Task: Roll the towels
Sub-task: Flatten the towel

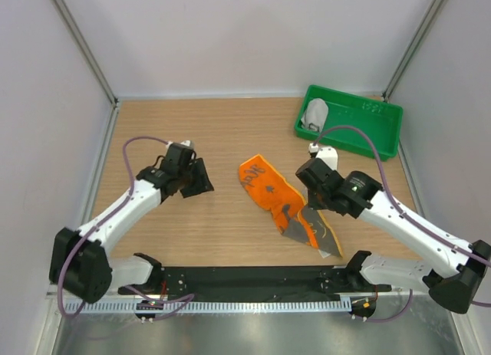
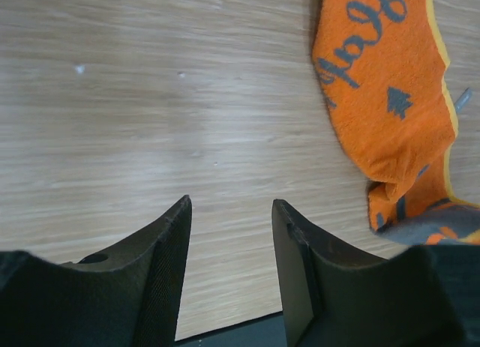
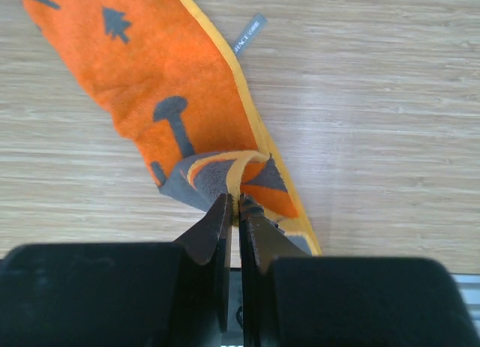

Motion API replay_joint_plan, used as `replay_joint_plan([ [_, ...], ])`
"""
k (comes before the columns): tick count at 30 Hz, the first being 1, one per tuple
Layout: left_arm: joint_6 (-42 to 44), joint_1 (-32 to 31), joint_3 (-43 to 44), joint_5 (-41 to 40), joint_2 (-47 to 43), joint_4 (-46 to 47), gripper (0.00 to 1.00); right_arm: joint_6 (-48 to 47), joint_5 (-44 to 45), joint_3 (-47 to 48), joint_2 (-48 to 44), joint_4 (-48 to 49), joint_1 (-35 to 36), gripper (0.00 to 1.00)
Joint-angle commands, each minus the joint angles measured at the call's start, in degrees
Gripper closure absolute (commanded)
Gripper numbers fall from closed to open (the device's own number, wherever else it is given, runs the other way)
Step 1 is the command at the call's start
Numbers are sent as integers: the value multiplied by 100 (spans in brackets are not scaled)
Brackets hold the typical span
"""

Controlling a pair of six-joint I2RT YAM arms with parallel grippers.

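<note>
The orange and yellow patterned towel (image 1: 265, 185) lies diagonal on the wooden table, its near end folded over so the grey backing shows. My right gripper (image 3: 238, 206) is shut on the yellow hem of that folded end, holding it up well above the table (image 3: 172, 77). In the top view the right gripper (image 1: 307, 209) holds the towel's near end. The left gripper (image 1: 198, 180) hovers open over bare wood to the left, nothing between its fingers (image 2: 171, 234); the orange towel (image 2: 382, 85) is at its upper right. A light grey towel (image 1: 315, 113) sits rolled in the tray.
A green plastic tray (image 1: 360, 129) stands at the back right corner of the table. White walls with metal posts close in the table on three sides. A black rail runs along the near edge (image 1: 253, 278).
</note>
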Motion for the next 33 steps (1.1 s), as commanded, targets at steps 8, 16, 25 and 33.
replay_joint_plan([
  [8,373,-500,2436,237,2900,1478,55,207,24,98,-528,-120,2,99],
  [16,760,-710,3871,195,4623,1382,55,242,-47,-43,-668,-137,10,99],
  [25,1094,-974,5417,-202,5802,424,51,190,-73,-140,-633,-58,11,99],
  [33,1094,-1071,6070,-694,6435,-131,51,172,-55,-175,-713,-41,10,99],
])
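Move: The orange towel's far corner, which the open left hand goes for, lies about 18 cm ahead of it, 18 cm to its right and some 10 cm below; from that corner the rolled gray towel in the green tray is about 16 cm farther out and 19 cm to the right. The towel's near end is already pinched in the right hand, and from that hand the far corner lies some 25 cm ahead and 15 cm to the left, about 15 cm below. The left hand sweeps forward and to its right, about 18 cm each way, towards the towel's far yellow-edged corner, sinking nearly 9 cm, most of it in the second half, and turning some 15 degrees clockwise, so that the half-open fingers arrive low on either side of the orange cloth just inside that corner. Meanwhile the right hand keeps its pinch on the towel's near end, raised off the table, and all but holds still, easing back only about a centimetre. ##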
